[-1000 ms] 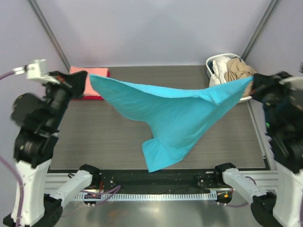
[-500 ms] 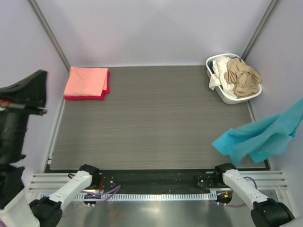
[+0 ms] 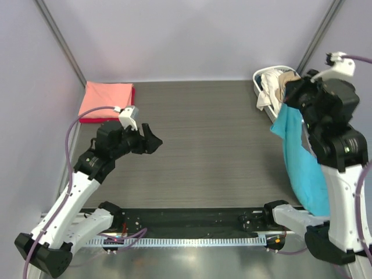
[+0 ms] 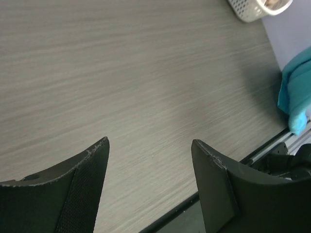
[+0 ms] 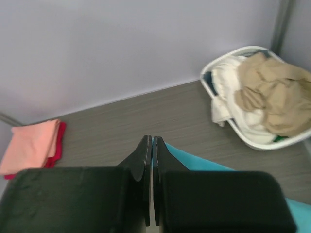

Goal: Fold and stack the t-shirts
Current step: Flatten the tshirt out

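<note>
The turquoise t-shirt (image 3: 299, 157) hangs from my right gripper (image 3: 286, 96) at the table's right edge, draping down past the front rail. In the right wrist view my right gripper (image 5: 152, 141) is shut on a thin edge of that shirt (image 5: 204, 165). My left gripper (image 3: 152, 139) is open and empty above the left-middle of the table; its fingers (image 4: 92, 160) stand wide apart over bare wood. The turquoise shirt also shows at the right edge of the left wrist view (image 4: 297, 94). A folded salmon-pink shirt (image 3: 106, 99) lies on a folded red shirt (image 3: 131, 104) at the back left.
A white laundry basket (image 3: 268, 74) at the back right holds tan (image 3: 289, 81) and white (image 3: 268, 88) shirts, partly hidden by my right arm. The same basket (image 5: 221, 121) shows in the right wrist view. The black front rail (image 3: 192, 216) runs along the near edge.
One second ago both grippers held the turquoise shirt stretched over the table. The left gripper has let go and moved to the left-middle. The shirt now hangs from the right gripper alone.
</note>
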Controlling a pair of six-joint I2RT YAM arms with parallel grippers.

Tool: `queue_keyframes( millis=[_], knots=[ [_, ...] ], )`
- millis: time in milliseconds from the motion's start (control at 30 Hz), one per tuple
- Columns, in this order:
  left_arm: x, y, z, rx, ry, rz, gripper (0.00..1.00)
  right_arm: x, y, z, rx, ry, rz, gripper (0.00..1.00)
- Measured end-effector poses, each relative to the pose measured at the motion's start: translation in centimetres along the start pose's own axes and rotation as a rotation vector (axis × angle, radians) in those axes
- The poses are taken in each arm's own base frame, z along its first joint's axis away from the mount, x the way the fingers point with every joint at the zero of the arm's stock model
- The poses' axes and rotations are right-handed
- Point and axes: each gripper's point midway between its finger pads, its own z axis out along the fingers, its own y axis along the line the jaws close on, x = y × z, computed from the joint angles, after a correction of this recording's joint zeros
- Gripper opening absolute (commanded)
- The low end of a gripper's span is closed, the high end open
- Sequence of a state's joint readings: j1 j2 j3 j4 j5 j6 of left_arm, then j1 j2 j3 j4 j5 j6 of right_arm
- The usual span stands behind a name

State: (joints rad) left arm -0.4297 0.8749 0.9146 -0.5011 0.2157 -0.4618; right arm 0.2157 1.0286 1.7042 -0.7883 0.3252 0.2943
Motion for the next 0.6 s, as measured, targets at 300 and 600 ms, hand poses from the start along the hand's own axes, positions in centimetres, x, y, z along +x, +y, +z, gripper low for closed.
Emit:
queue_keyframes(
  millis=[300,600],
  knots=[
    [-5.0,-0.3,-3.2,-0.056,-0.205,0.082,0.70,-3.4,25.1,2.0,-0.754,0.108,0.120,0.01],
    [-6.7,0.6,-4.6,-0.143,-0.251,0.095,0.71,-5.9,17.2,-4.1,-0.591,-0.033,0.128,0.01]
  ],
)
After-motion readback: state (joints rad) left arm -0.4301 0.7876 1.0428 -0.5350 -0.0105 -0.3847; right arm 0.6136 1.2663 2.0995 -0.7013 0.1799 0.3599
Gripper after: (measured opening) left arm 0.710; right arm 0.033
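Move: The right gripper already holds the blue t-shirt by one edge; the cloth trails below it, its middle about 12 cm back, 10 cm right and 25 cm down. The open middle of the table lies some 29 cm to this gripper's left, 10 cm farther out and 45 cm below. The basket stands about 32 cm ahead, 18 cm right and 38 cm down. From the empty, open left gripper, that table middle is about 14 cm ahead, 13 cm right and 24 cm below. Keep the right gripper shut on the t-shirt and whip it fast to the left, about 26 cm, rising and turning some 50 degrees counter-clockwise, forward at first and then back; then snap it right again by about 11 cm, unwinding part of the turn. Raise the open left gripper about 7 cm, easing left and tipping its fingers upward. ##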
